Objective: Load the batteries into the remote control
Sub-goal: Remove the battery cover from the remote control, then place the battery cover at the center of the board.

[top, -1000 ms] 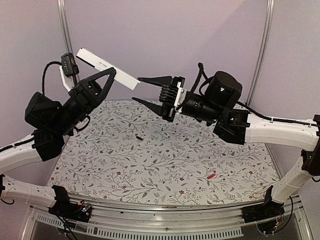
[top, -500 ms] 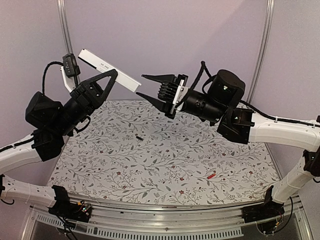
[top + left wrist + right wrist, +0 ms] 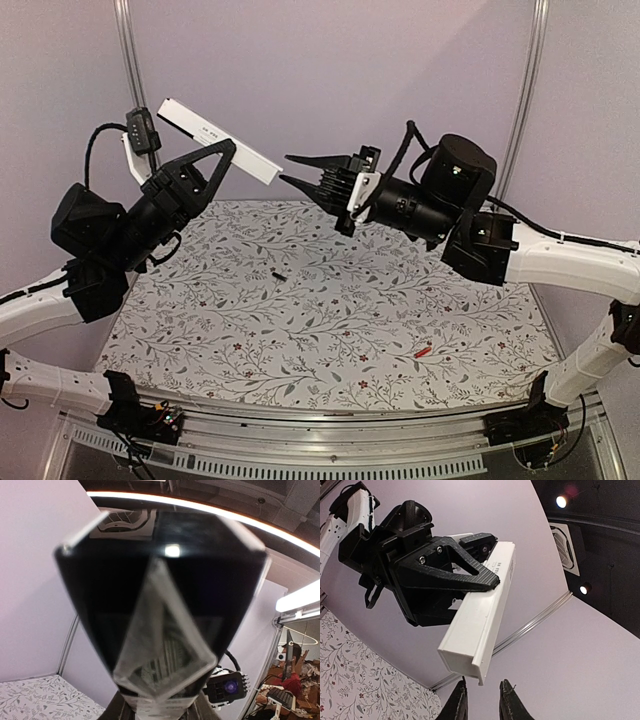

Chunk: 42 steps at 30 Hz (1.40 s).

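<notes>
My left gripper point(image 3: 225, 150) is shut on the remote control point(image 3: 215, 138), a slim white bar held tilted in the air at the upper left. In the right wrist view the remote control point(image 3: 477, 625) points its end at my right gripper point(image 3: 483, 682). That right gripper point(image 3: 288, 169) sits just right of the remote's lower end, jaws open by a narrow gap with nothing between them. The black battery point(image 3: 278, 273) lies mid-table. The red-orange battery point(image 3: 424, 351) lies at the near right. The left wrist view shows a blurred dark close-up in front of the wall and ceiling.
A floral cloth point(image 3: 330, 320) covers the table. A purple wall with metal rails point(image 3: 127, 60) stands behind. The right arm's wrist camera point(image 3: 227, 687) shows low in the left wrist view.
My right gripper has risen, shifted slightly right, and narrowed its jaws near the remote's end. The left arm and both batteries have stayed put.
</notes>
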Available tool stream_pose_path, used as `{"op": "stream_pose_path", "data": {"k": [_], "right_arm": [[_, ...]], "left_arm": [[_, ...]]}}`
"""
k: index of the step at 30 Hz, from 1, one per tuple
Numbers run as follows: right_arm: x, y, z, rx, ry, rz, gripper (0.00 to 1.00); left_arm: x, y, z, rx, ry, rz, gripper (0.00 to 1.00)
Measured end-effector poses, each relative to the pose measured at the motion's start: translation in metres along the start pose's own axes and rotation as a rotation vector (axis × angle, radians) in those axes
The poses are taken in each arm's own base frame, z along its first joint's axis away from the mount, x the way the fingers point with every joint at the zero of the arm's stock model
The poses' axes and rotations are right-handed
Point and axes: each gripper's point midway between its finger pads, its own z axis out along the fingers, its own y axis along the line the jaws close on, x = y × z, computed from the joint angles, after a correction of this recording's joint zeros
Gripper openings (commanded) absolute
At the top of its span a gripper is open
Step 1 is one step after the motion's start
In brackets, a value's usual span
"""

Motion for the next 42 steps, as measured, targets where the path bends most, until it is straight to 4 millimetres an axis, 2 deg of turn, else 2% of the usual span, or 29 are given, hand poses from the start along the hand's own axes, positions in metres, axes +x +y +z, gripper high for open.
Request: {"op": "stream_pose_path", "data": {"k": [6, 11, 15, 28, 35, 42], "right_arm": [[-0.006, -0.008, 0.001, 0.013, -0.012, -0.003, 0.17], [-0.009, -0.007, 0.001, 0.005, -0.024, -0.003, 0.16], [-0.01, -0.006, 0.001, 0.0, -0.029, 0.0, 0.05], [-0.011, -0.003, 0.004, -0.001, -0.026, 0.021, 0.0], [-0.009, -0.028, 0.006, 0.089, 0.017, 0.147, 0.0], [0.001, -0.044, 0.004, 0.173, 0.069, 0.316, 0.0]], "left_arm": [[0.0, 0.0, 0.0, -0.001, -0.001, 0.002, 0.0], [0.0, 0.001, 0.0, -0.004, 0.0, 0.003, 0.0], [0.0, 0.001, 0.0, -0.004, 0.0, 0.004, 0.0], [0.002, 0.003, -0.003, -0.012, 0.0, 0.008, 0.0], [-0.006, 0.009, -0.011, -0.06, -0.021, 0.05, 0.0], [-0.001, 0.022, -0.015, -0.126, -0.003, 0.088, 0.0]]}}
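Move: The battery cover lies on the forward face of the remote. Its near end is at the right fingertips, and its middle is about 6 cm to the right hand's left, 2 cm ahead and 4 cm higher. The remote's middle is about 6 cm left of the right hand, 1 cm ahead and 4 cm up, still clamped in the left gripper. From the left hand the cover is roughly 1 cm ahead and 1 cm up, neither left nor right. The right hand rises about 1 cm and eases back as much, its part-open fingers shutting on the lip at the cover's near end, then draws forward and up by some 3 cm each with a slight shift to the right, rolling about 20 degrees so its forward side dips and its fingertips tip up, to lift the cover away from the remote. The left hand keeps its grip on the remote and holds still at first, then moves about 1.5 cm each forward, left and down while turning slightly counter-clockwise, away from the cover. ##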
